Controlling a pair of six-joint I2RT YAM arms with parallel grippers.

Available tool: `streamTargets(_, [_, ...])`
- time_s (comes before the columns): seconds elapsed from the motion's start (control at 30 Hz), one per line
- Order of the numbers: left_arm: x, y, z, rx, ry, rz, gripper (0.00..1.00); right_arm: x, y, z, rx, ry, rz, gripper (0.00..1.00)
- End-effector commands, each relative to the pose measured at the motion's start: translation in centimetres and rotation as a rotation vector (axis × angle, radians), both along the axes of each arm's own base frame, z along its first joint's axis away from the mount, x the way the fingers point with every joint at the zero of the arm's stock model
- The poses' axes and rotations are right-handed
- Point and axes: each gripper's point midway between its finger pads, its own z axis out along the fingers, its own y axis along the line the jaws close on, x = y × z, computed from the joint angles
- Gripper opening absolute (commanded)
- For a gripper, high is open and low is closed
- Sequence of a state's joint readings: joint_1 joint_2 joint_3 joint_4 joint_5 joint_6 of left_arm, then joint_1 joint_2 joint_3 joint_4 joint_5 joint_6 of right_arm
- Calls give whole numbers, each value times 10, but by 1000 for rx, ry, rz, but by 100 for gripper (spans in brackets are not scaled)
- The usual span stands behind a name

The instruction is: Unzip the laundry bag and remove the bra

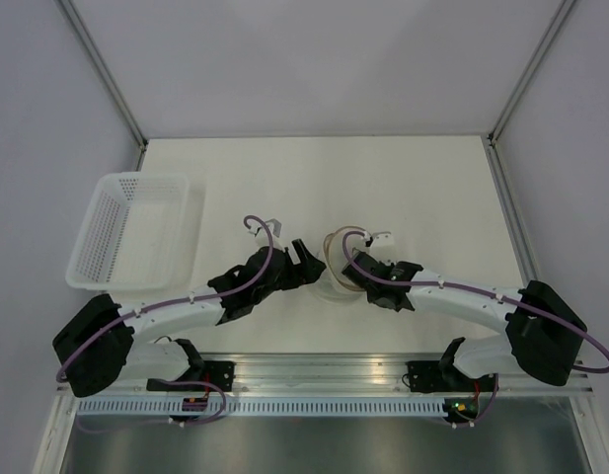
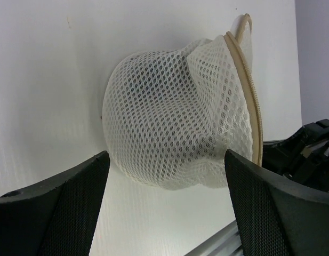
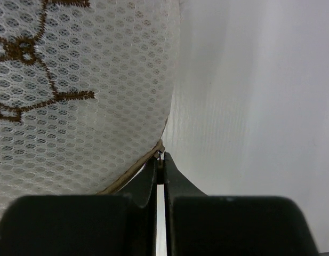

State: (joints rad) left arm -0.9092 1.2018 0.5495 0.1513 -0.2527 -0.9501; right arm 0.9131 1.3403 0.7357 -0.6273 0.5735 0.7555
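The laundry bag (image 1: 336, 259), a white mesh dome with a tan zip rim (image 2: 250, 96), lies on the table between my two grippers. My left gripper (image 1: 310, 267) is open, and the bag (image 2: 175, 122) sits just ahead of its two spread fingers without touching them. My right gripper (image 3: 160, 158) is shut on the small metal zip pull (image 3: 160, 154) at the tan rim, beside the bag's flat face (image 3: 73, 101) with its brown stitched mark. The bra is hidden. Only a grey shade shows through the mesh in the left wrist view.
A white perforated plastic basket (image 1: 136, 232) stands at the left of the table. The metal rail of the near table edge (image 1: 324, 370) runs below the arms. The right arm's black gripper body (image 2: 308, 152) shows right behind the bag.
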Motion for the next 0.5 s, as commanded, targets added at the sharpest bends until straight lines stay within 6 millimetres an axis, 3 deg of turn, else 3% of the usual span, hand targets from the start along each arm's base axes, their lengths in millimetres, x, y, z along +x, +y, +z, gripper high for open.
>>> streamTargets(0.0, [17, -21, 29, -61, -129, -38, 91, 0, 3, -3, 23, -1, 5, 0])
streamTargets(0.03, [21, -25, 34, -68, -156, -44, 90, 0, 3, -3, 26, 1, 6, 1])
streamTargets(0.1, [24, -28, 22, -29, -146, -52, 85, -1, 5, -2, 40, 1, 11, 1])
streamTargets(0.23, [28, -37, 4, 20, -129, -88, 63, -2, 10, 0, 74, -2, 34, 0])
streamTargets(0.27, [28, -41, 4, 4, -138, -97, 49, -1, 11, 2, 83, -6, 34, 0])
streamTargets(0.3, [27, -43, -6, 11, -121, -108, 41, -1, 13, 3, 92, -6, 44, 1])
streamTargets(0.33, [26, -45, -8, 7, -117, -113, 25, -1, 15, 4, 102, -10, 48, 0])
streamTargets(0.43, [24, -50, -15, -6, -100, -133, 2, -2, 15, 8, 114, -16, 53, 0])
streamTargets(0.47, [24, -51, -15, -9, -98, -134, 2, -2, 15, 11, 121, -21, 52, 0])
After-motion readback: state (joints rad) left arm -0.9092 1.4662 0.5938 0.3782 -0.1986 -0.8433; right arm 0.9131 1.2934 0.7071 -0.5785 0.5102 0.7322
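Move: The near-left rim of the laundry bag, just beside the zipper tape, is about 4 cm to the right of the open left fingers, 2 cm ahead and some 4 cm below. The bag's middle is roughly 9 cm to the right, level fore and aft, 7 cm down. The zipper end in the right fingers is about 14 cm right of the left hand and 3 cm nearer. From the right hand, that rim is about 10 cm left and 5 cm ahead. Bring the left gripper about 5 cm right and down onto the bag's near-left rim, easing forward a little as well, and close the wide-open fingers on the way so they pinch the mesh edge beside the zipper tape. Keep the right fingers shut on the zipper end, letting that hand drift only about 1 cm to its left. ##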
